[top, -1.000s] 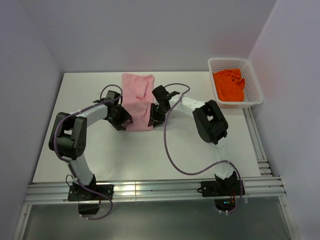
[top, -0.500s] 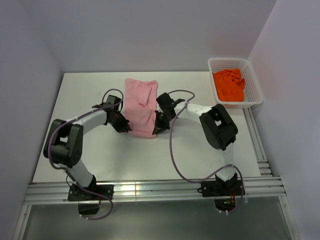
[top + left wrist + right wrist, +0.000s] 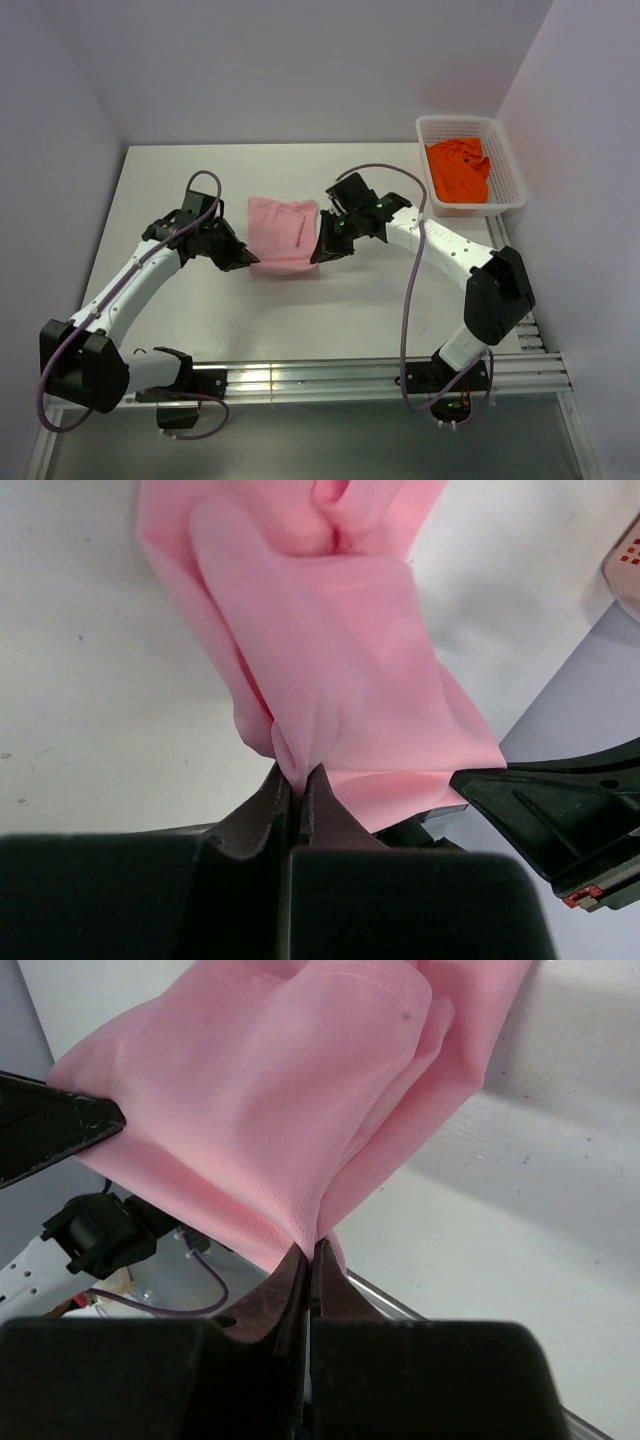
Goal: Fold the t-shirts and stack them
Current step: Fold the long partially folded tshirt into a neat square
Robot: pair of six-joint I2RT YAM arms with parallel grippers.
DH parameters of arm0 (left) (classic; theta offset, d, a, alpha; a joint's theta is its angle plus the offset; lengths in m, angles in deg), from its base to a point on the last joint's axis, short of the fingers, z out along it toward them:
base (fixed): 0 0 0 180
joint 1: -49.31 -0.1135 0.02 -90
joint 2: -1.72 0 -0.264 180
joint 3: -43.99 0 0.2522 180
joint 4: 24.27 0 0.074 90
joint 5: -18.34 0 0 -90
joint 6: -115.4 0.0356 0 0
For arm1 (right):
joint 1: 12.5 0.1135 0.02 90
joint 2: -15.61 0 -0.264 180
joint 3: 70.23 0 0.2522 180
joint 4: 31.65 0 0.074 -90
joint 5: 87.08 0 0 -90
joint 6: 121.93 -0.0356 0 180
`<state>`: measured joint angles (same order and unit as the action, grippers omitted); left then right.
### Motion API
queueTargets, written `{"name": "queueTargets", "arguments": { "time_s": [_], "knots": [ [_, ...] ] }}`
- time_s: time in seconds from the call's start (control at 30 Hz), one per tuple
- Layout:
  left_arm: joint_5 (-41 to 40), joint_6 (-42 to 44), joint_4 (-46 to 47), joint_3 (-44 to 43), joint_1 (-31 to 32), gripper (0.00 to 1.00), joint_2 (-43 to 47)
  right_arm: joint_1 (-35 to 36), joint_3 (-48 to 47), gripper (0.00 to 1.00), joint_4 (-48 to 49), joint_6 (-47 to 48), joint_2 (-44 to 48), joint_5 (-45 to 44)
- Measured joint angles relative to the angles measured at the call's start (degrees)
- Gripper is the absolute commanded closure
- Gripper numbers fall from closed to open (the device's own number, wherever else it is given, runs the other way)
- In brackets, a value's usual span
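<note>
The pale pink t-shirt [image 3: 283, 234], folded into a narrow strip, hangs lifted between both grippers over the middle of the table. My left gripper [image 3: 248, 262] is shut on its near-left corner; in the left wrist view the pink t-shirt [image 3: 330, 650] is pinched in my left gripper [image 3: 297, 776]. My right gripper [image 3: 320, 253] is shut on the near-right corner; in the right wrist view the pink t-shirt [image 3: 270, 1090] fans out from my right gripper [image 3: 312, 1250]. The bright orange t-shirt [image 3: 459, 170] lies crumpled in the basket.
A white plastic basket [image 3: 505, 160] stands at the back right corner of the white table [image 3: 180, 180]. An aluminium rail [image 3: 320, 378] runs along the near edge. Purple cables loop off both arms.
Both grippers closed on the pink t-shirt's near corners and lifted them, drawing the cloth toward the near side; the shirt looks shorter front to back. Both arms rose and drew back toward the near side.
</note>
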<state>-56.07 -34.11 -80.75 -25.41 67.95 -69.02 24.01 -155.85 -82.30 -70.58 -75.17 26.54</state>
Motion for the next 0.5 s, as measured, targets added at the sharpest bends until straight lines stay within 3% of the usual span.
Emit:
{"name": "queueTargets", "arguments": {
  "time_s": [0.27,0.33,0.37,0.4,0.43,0.47,0.5],
  "knots": [
    [-0.8,1.8,-4.9,-12.7,-1.8,0.99,-9.2,-1.7,-16.7,1.0,-10.1,3.2,-8.5,-1.7],
    [-0.6,2.8,-5.3,-17.7,-3.5,0.96,-14.5,-3.0,-24.3,1.0,-12.9,4.2,-13.7,-2.1],
    [-0.2,3.2,-5.2,-20.7,-4.5,0.83,-17.7,-3.8,-29.0,0.96,-14.7,4.6,-17.2,-2.3],
    [0.3,4.1,-4.9,-24.4,-5.9,0.65,-22.3,-4.9,-35.3,0.63,-16.9,4.9,-21.5,-2.5],
    [1.0,4.9,-5.1,-28.2,-6.9,0.49,-26.2,-5.6,-39.8,0.43,-17.9,4.9,-24.8,-2.7],
    [1.6,5.8,-5.6,-32.8,-8.0,0.05,-30.8,-6.7,-46.1,0.13,-19.8,5.3,-29.3,-3.3],
    [1.8,6.6,-7.2,-39.5,-9.1,0.01,-37.2,-8.2,-55.2,0.0,-23.6,5.1,-35.3,-4.1]
  ]
}}
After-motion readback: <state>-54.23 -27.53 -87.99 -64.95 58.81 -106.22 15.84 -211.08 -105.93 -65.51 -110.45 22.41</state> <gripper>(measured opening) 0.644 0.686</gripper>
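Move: Both hands hold the t-shirt's near edge in the air, by its two corners. For the left hand, the far edge of the lying part is about 24 cm ahead, 13 cm lower and mid-width 7 cm to the right; the middle of the lying cloth is some 16 cm ahead, 7 cm right. From the right hand that far edge is about 24 cm ahead and 8 cm left; the basket stands some 34 cm ahead, 43 cm right. Pinched at both corners, the t-shirt's near edge is flung forward over the lying part: both arms rise 2–3 cm, then speed up together to about 16 cm forward, towards the far edge, the left sinking back a little at the end. Still racing forward, both grippers spring wide open and let the corners go in the air. ##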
